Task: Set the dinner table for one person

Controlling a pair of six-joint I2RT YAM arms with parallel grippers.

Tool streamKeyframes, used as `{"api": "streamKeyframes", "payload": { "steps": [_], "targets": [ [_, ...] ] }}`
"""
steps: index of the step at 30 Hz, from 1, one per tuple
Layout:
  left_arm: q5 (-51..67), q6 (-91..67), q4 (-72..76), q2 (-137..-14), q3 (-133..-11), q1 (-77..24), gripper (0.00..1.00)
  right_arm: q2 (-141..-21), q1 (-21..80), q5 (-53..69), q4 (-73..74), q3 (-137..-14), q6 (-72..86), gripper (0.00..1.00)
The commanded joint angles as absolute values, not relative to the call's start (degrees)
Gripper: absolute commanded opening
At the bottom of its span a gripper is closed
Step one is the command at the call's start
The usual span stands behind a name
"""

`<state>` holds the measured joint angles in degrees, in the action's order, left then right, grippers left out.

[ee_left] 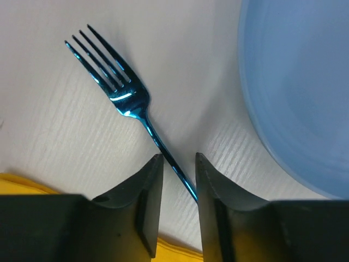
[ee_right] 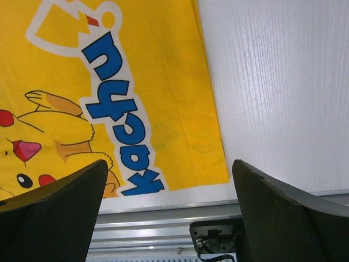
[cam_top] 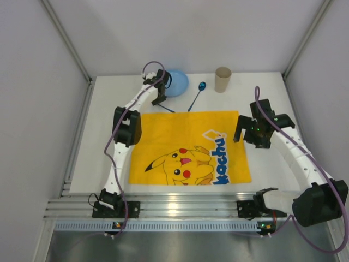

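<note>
A shiny blue fork lies on the white dinner table, tines pointing away, beside a blue plate. My left gripper is low over the table. Its jaws stand narrowly open on either side of the fork's handle, which touches the right finger. In the top view the left gripper is at the plate's left edge. A blue spoon and a tan paper cup stand further right. My right gripper is wide open and empty above the mat's right edge.
A yellow Pikachu-print mat covers the table's middle; it also shows in the right wrist view. A silver aluminium rail runs along the near edge. Grey walls enclose the table on three sides.
</note>
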<state>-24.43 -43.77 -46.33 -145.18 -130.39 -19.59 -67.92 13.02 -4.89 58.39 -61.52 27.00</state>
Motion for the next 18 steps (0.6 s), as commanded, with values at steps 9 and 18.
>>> {"api": "streamKeyframes", "payload": {
  "steps": [9, 18],
  "targets": [
    [-24.25, -36.48, -55.63, -149.94, -128.41, -15.65, 0.2, -70.66, 13.1, -3.69, 55.29, -62.14, 25.31, 0.98],
    [-21.8, -32.52, -53.18, -149.85, -125.51, -13.27, 0.01, -72.16, 12.92, -2.02, 53.18, -61.17, 24.79, 0.98]
  ]
}}
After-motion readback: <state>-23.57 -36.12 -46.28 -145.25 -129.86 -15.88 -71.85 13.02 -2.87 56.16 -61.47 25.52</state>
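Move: The fork lies right under the left hand, its middle about 1 cm below the half-open fingers, tines out to the left and handle back to the right. From that hand, the plate is some 11 cm ahead and 8 cm right, the spoon about 20 cm right and 2 cm ahead, and the placemat's middle roughly 26 cm back and 16 cm right. From the right hand, the fork is around 32 cm ahead, 41 cm left and 13 cm lower. The left fingers close to pinch the fork's handle while the hand slides about 4 cm left, low over the table. ##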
